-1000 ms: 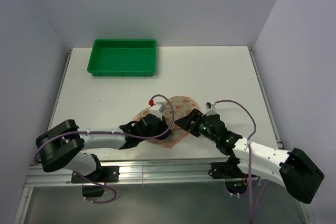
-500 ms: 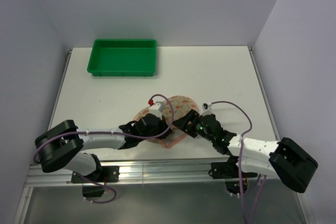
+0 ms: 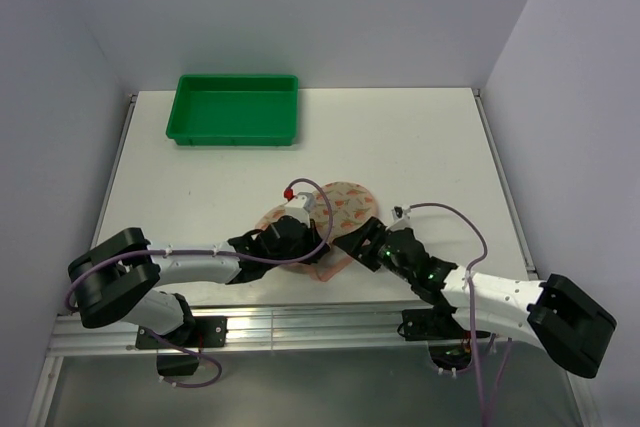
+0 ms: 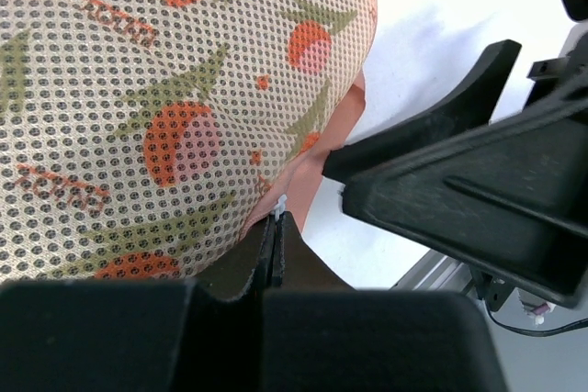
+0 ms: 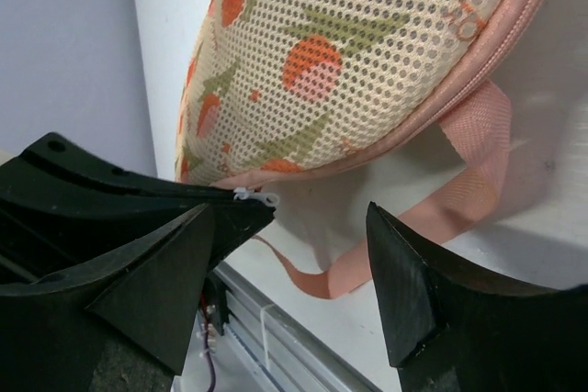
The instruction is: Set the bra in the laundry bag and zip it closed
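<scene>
The laundry bag [image 3: 340,205], pale pink mesh with orange-and-green print, lies near the table's front edge and fills the left wrist view [image 4: 165,89]. My left gripper [image 4: 276,219] is shut on the bag's small white zipper pull [image 5: 254,196] at the near rim of the bag [image 5: 367,43]. My right gripper [image 5: 289,273] stands open just right of it, its fingers [image 5: 413,291] either side of the bag's pink loop [image 5: 464,158] without touching it. From above, the left gripper [image 3: 306,239] and the right gripper [image 3: 353,244] nearly meet. The bra shows in no view.
A green plastic tray [image 3: 237,78] stands at the back left of the white table [image 3: 430,147]. The table's metal front rail [image 5: 276,337] runs close below both grippers. Purple cables loop over both wrists.
My right arm has shifted, swinging its gripper in toward the bag's near edge and a little lower, with its jaws slightly narrower. The left gripper and the bag have stayed put.
</scene>
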Available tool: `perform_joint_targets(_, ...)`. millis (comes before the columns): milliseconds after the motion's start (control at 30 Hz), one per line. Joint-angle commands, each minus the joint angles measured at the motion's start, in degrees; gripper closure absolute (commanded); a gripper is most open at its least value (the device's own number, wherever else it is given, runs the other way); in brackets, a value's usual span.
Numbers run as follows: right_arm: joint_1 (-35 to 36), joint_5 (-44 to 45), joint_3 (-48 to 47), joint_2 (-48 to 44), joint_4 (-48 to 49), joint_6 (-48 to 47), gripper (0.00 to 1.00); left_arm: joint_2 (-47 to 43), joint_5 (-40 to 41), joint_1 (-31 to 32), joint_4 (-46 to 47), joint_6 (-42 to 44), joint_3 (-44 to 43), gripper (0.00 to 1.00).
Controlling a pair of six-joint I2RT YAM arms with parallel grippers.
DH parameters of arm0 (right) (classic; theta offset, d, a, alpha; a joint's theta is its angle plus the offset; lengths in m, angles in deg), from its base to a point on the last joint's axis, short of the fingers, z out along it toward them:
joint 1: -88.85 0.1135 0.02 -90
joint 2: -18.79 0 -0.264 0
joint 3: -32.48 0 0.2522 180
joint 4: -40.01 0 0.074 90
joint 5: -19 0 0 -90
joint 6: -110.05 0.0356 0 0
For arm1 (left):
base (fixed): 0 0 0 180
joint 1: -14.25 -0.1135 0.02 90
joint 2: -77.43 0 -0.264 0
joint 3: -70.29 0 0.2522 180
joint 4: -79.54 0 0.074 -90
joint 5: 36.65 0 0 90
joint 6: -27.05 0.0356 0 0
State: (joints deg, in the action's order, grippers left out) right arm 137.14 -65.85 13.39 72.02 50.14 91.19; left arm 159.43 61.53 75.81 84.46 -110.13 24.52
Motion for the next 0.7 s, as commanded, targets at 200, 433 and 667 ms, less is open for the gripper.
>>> perform_joint_targets(200,-1.2,2.8,-8.1,9.5,4.1,-2.2,0.30,-1.5,-1.5,1.4,3.1,1.6,-0.7,1.00)
perform_joint_targets(433,-2.0,5.6,-7.9,11.5,6.6,-2.3,0.80,-1.0,-0.7,1.4,1.4,1.9,-0.5,1.00)
perform_joint_targets(667,-6.5,6.8,-7.8,10.5,6.6,-5.0,1.00,-4.6,3.9,1.4,-6.4,1.1,1.7,1.00)
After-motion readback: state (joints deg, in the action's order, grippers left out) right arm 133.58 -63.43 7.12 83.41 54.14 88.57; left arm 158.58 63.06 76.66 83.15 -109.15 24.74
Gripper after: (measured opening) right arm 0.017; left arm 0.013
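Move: The laundry bag's zip-side edge, where I'll pinch it, lies about 4 cm ahead of my right hand, 1 cm to its left and level with it. The zipper pull, already held in my left fingers, sits straight to the right hand's left, roughly 5 cm off; the pink strap hangs some 3 cm back, 2 cm left and 5 cm below. From my left hand that edge is about 4 cm ahead and 4 cm to the right. I reach about 4 cm forward with my open right hand, nearly level, to the bag's edge beyond the zipper pull, and shut its fingers on the fabric over the last part of the reach, turning slightly clockwise. My left hand stays in place and keeps its pinch on the zipper pull. ##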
